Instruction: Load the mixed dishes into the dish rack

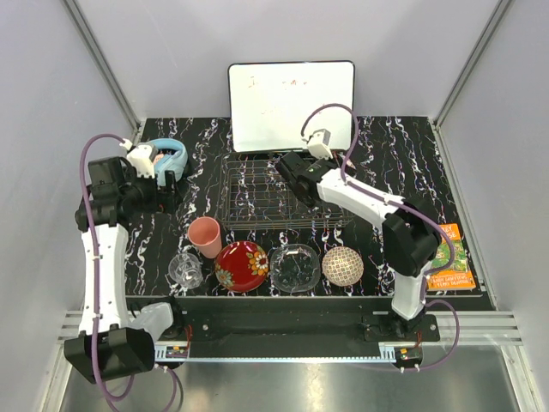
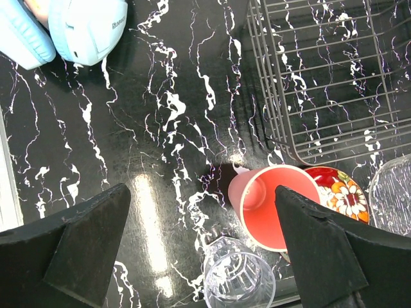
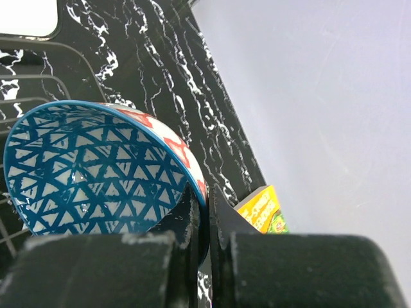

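My right gripper (image 3: 204, 199) is shut on the rim of the blue patterned bowl (image 3: 90, 173) and holds it tilted over the dish rack (image 1: 257, 199); in the top view that gripper (image 1: 294, 176) hides the bowl. My left gripper (image 1: 167, 196) is open and empty, hovering left of the rack. In the left wrist view its jaws (image 2: 200, 192) stand wide apart above the pink cup (image 2: 273, 205) and the clear glass mug (image 2: 239, 276). The pink cup (image 1: 206, 236), glass mug (image 1: 186, 269), red floral plate (image 1: 242, 266), clear glass dish (image 1: 295, 268) and beige patterned bowl (image 1: 342, 265) sit along the table's front.
Light-blue headphones (image 1: 167, 154) lie at the back left. A white whiteboard (image 1: 292, 105) leans behind the rack. An orange book (image 1: 450, 257) lies at the right edge and shows in the right wrist view (image 3: 260, 212). Grey walls close in three sides.
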You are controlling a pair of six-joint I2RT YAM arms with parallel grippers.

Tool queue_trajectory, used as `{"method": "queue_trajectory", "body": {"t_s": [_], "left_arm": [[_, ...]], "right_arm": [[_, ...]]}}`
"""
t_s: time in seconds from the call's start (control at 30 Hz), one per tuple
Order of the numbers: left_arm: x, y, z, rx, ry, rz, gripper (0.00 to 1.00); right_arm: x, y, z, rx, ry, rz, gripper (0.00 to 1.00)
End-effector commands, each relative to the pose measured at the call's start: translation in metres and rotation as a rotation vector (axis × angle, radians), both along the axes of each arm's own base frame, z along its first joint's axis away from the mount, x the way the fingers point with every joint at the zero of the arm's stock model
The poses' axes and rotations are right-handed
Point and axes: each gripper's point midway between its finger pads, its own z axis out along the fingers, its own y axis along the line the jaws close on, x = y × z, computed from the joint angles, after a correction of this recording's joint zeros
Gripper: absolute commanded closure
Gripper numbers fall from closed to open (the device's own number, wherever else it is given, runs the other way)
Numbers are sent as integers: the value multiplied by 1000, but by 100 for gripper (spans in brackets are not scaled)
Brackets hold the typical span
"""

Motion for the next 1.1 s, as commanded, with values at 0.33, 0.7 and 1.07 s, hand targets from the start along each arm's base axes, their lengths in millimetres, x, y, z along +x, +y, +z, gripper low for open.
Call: {"method": "queue_trajectory", "body": {"t_s": [0.33, 0.7, 1.07], "left_arm": [[-2, 1, 2, -32, -24, -33, 1], [-7, 10, -2, -31, -18, -25, 1], [-9, 13, -6, -34, -9, -27, 1]], "right_arm": [[30, 24, -3, -127, -49, -32, 100], [40, 35, -37, -161, 7, -22, 100], [44, 40, -44, -118, 24, -9, 44]]}}
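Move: I hold the blue bowl pinched by its rim in my right hand. Its place, just inside the dish rack's right rear, is about 4 cm ahead, 7 cm to the left and 9 cm below that hand. The whiteboard lies some 16 cm ahead and 12 cm left, the cream bowl about 27 cm back and straight in line. From my left hand the rack place is about 12 cm ahead and 41 cm to the right, 11 cm lower. I lower the blue bowl about 7 cm into the right rear of the dish rack with my right hand, easing some 4 cm forward and 3 cm left and rolling about 10 degrees so the bowl's side dips. Once down, I open the fingers nearly halfway around the rim, barely rising. My empty left hand drifts a couple of centimetres left, back and down, staying open. ##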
